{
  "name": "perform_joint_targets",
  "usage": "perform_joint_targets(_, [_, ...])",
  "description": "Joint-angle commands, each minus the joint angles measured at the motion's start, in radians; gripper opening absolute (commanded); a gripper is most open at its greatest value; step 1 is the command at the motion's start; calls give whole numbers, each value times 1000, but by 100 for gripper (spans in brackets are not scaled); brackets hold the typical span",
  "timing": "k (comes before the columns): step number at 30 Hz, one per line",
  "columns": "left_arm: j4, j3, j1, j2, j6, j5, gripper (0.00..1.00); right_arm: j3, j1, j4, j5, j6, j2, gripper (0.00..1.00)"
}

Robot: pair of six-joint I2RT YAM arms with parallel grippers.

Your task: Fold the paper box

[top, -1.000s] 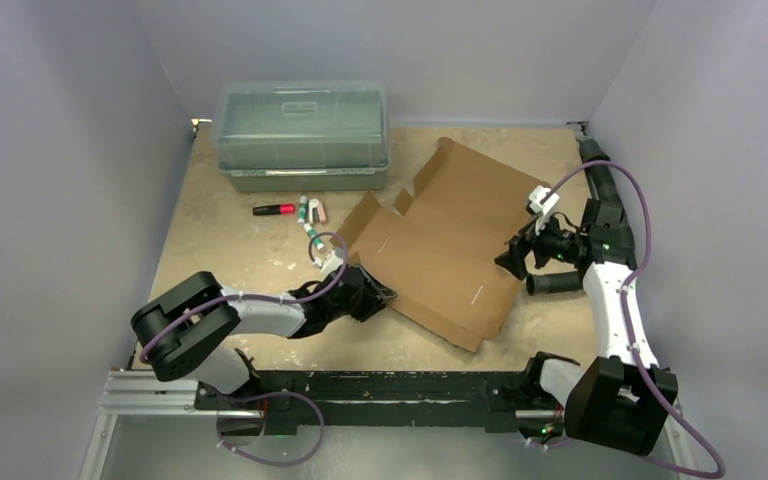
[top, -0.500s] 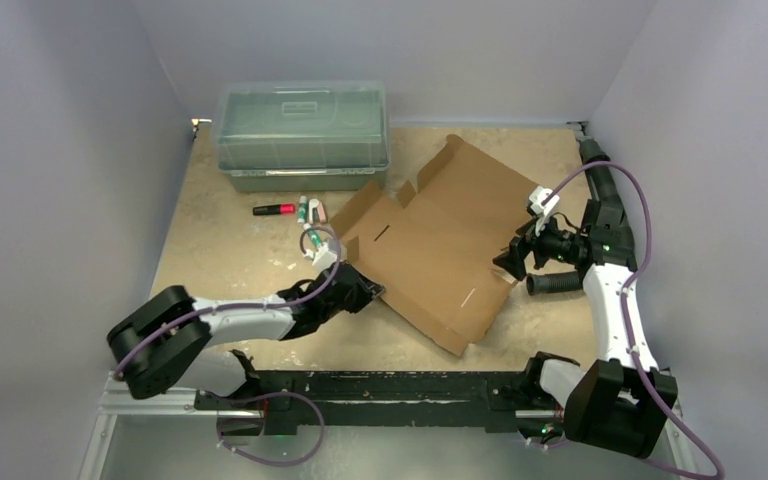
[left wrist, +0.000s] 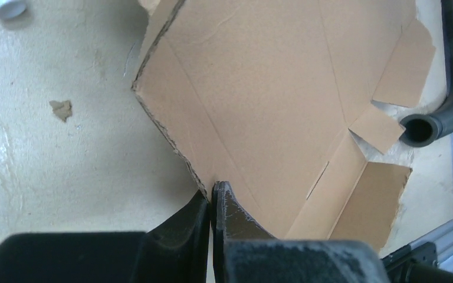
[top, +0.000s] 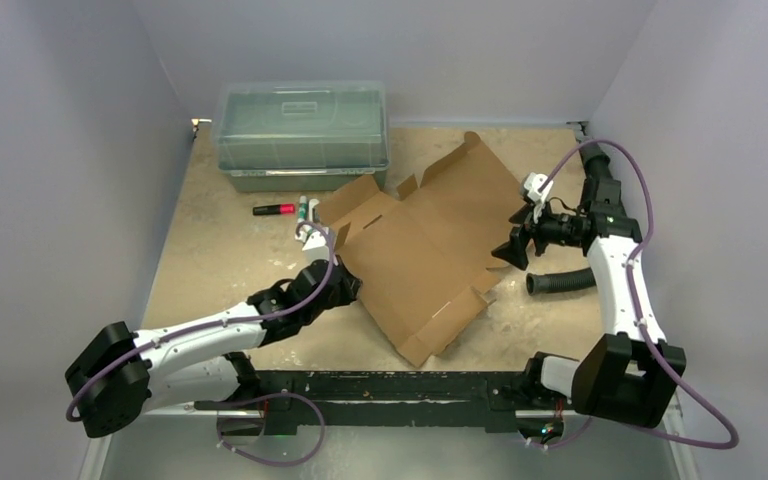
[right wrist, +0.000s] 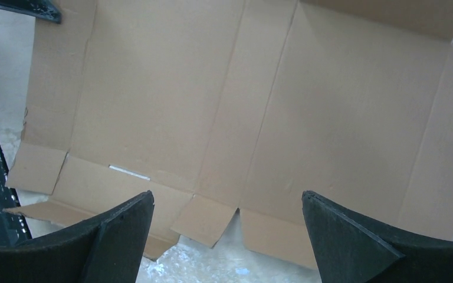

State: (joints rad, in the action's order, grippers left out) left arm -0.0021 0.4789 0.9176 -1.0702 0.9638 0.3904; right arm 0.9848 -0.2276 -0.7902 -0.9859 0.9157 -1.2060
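Note:
The paper box (top: 422,240) is a flat brown cardboard sheet with creases and flaps, lying unfolded in the middle of the table. My left gripper (top: 346,284) is at its near-left edge. In the left wrist view the gripper (left wrist: 213,188) is shut on that ragged edge of the paper box (left wrist: 283,88). My right gripper (top: 513,250) hovers at the sheet's right edge. In the right wrist view it (right wrist: 226,196) stands wide open above the edge flaps of the paper box (right wrist: 212,106), with nothing between its fingers.
A clear greenish lidded bin (top: 302,135) stands at the back left. A red marker (top: 274,209) and green-and-white markers (top: 305,210) lie in front of it. A black ribbed hose (top: 560,281) lies right of the sheet, also in the left wrist view (left wrist: 451,88).
My left gripper has shut on the box's edge and its arm has drawn back to the left. The sheet has turned and shifted a little left. The right gripper has moved slightly farther back, still open.

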Motion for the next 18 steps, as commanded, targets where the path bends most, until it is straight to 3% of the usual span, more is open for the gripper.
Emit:
perform_joint_targets(1, [-67, 83, 4, -5, -180, -16, 0, 118, 55, -95, -19, 85, -21, 99])
perform_joint_targets(10, [-89, 135, 29, 16, -175, -119, 0, 346, 155, -237, 15, 171, -112, 99])
perform_joint_targets(18, [-83, 149, 39, 25, -143, -155, 0, 402, 207, -200, 22, 147, -156, 99])
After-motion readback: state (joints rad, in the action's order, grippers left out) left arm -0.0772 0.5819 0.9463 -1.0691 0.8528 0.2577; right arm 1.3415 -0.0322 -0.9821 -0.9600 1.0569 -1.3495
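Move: The left hand already pinches the paper box's near-left edge; the sheet's middle lies about 8 cm ahead and 16 cm to its right, some 8 cm below. The left side flap is roughly 17 cm ahead and 1 cm left of that hand, the glue sticks 12 cm ahead and 10 cm left. From the open right hand the box's middle is about 12 cm left, 2 cm back and 16 cm down; the hose end lies 9 cm back, 8 cm right. Still pinching the box's near-left edge, the left fingers draw it right and up about 3 cm each way, then also a little back, while the wrist turns some 10 degrees clockwise. The right hand, wide open and holding nothing, rises about 6 cm and travels some 5 cm left and a little forward over the box, turning about 15 degrees counter-clockwise. ##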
